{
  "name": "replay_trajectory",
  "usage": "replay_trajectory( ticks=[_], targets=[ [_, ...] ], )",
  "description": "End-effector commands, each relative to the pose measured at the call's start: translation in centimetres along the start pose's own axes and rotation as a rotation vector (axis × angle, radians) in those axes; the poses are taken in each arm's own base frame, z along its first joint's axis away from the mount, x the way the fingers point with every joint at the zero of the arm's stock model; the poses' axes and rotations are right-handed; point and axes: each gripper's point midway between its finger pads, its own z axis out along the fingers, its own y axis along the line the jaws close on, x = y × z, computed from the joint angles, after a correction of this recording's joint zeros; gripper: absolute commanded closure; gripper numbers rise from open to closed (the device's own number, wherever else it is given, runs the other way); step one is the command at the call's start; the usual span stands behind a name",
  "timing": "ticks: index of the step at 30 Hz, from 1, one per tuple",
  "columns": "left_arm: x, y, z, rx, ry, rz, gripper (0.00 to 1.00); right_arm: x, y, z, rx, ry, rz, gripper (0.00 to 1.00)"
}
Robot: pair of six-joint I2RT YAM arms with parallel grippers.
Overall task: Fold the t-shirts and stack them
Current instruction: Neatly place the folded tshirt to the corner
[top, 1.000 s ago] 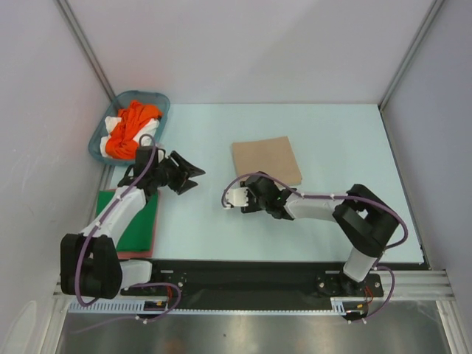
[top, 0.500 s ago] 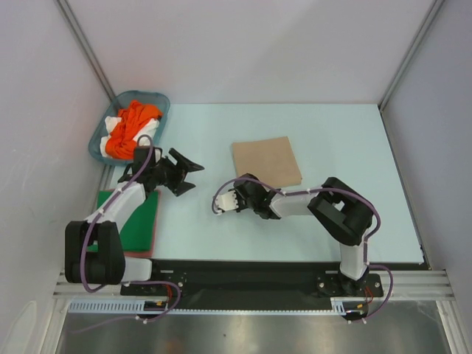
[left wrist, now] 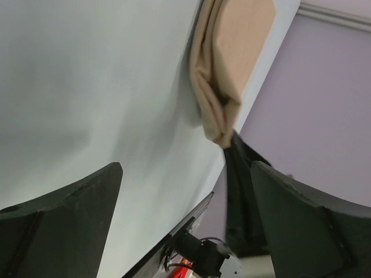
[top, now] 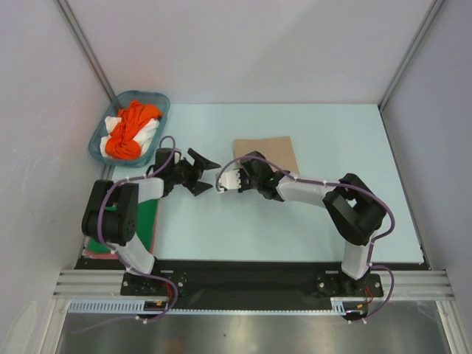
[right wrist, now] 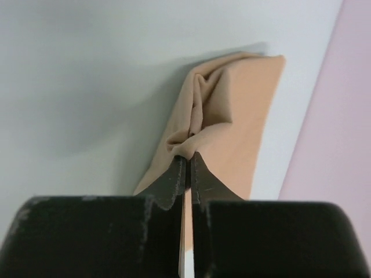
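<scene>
A folded tan-beige t-shirt (top: 271,150) lies at mid-table. My right gripper (top: 248,164) is shut on its near left edge, and the cloth bunches up between the fingertips (right wrist: 189,157). The tan shirt (right wrist: 237,110) stretches away beyond them. My left gripper (top: 209,175) hangs wide open just left of the right wrist, with nothing between its fingers (left wrist: 58,226). The left wrist view shows the tan shirt (left wrist: 223,69) ahead, lifted at one end. A dark green t-shirt (top: 147,218) lies folded at the left on a reddish one (top: 94,251). Orange (top: 131,125) and white (top: 113,124) shirts sit crumpled together.
The teal plastic basket (top: 159,99) holding the orange and white shirts stands at the back left corner. Grey walls close in both sides and the back. The left arm reaches over the green stack. A black rail runs along the near table edge.
The left arm swung right and away from the green stack while its jaws opened wide. The right gripper moved up to the tan shirt's near left edge and shut on it.
</scene>
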Motion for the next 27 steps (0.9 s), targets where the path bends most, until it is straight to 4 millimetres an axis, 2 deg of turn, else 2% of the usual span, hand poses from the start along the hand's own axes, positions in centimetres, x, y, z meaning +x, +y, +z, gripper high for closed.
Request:
replay_trajectory(
  ticks=[1, 3, 4, 5, 9, 11, 14, 16, 21, 22, 27],
  targets=[
    [-0.5, -5.3, 2.7, 0.172, -0.021, 0.044, 0.0, -1.2, -4.7, -3.0, 0.048, -0.083, 0.032, 1.0],
    [0.0, -5.3, 4.8, 0.17, -0.001, 0.003, 0.0, -0.7, -4.9, -3.4, 0.037, -0.084, 0.049, 1.0],
    [-0.5, -6.6, 5.4, 0.201, -0.021, 0.01, 0.0, -0.7, -5.2, -3.5, 0.037, -0.092, 0.055, 1.0],
    [-0.1, -7.1, 6.1, 0.207, -0.015, 0.006, 0.0, -0.3, -5.7, -3.8, 0.044, -0.087, 0.07, 1.0],
    [-1.3, -7.7, 8.9, 0.218, -0.058, -0.084, 0.0, -0.2, -6.1, -4.3, 0.036, -0.121, 0.088, 1.0],
    [-1.2, -8.1, 10.1, 0.221, -0.048, -0.113, 0.0, -0.1, -6.5, -4.5, 0.047, -0.136, 0.108, 1.0],
    [-1.4, -8.4, 12.1, 0.195, -0.037, -0.143, 0.0, -0.2, -7.1, -4.9, 0.06, -0.147, 0.112, 1.0],
    [-1.3, -7.7, 13.4, 0.144, -0.014, -0.172, 0.0, -0.2, -7.6, -5.2, 0.079, -0.153, 0.129, 1.0],
    [-1.3, -5.6, 13.9, 0.017, -0.015, -0.208, 0.0, -0.8, -8.6, -5.9, 0.095, -0.196, 0.156, 1.0],
    [-1.6, -6.0, 14.0, 0.012, -0.02, -0.193, 0.0, -0.8, -8.6, -5.9, 0.091, -0.2, 0.15, 1.0],
    [-1.9, -5.2, 15.7, -0.046, 0.003, -0.228, 0.02, -0.9, -8.3, -6.0, 0.084, -0.2, 0.147, 1.0]
  ],
)
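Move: The right hand already pinches the near left edge of the folded tan tshirt. The tshirt's far left corner lies some 13 cm ahead of it and 4 cm left, about 5 cm lower. From the open left hand that corner is about 16 cm ahead, 7 cm right and 6 cm down. The tshirt's middle is about 10 cm ahead of the left hand and 18 cm right, the green folded stack roughly 27 cm left and 16 cm back. Left hand, open, reaches 15 cm forward-right around the tshirt's left edge while the right lifts its grip 6 cm. ##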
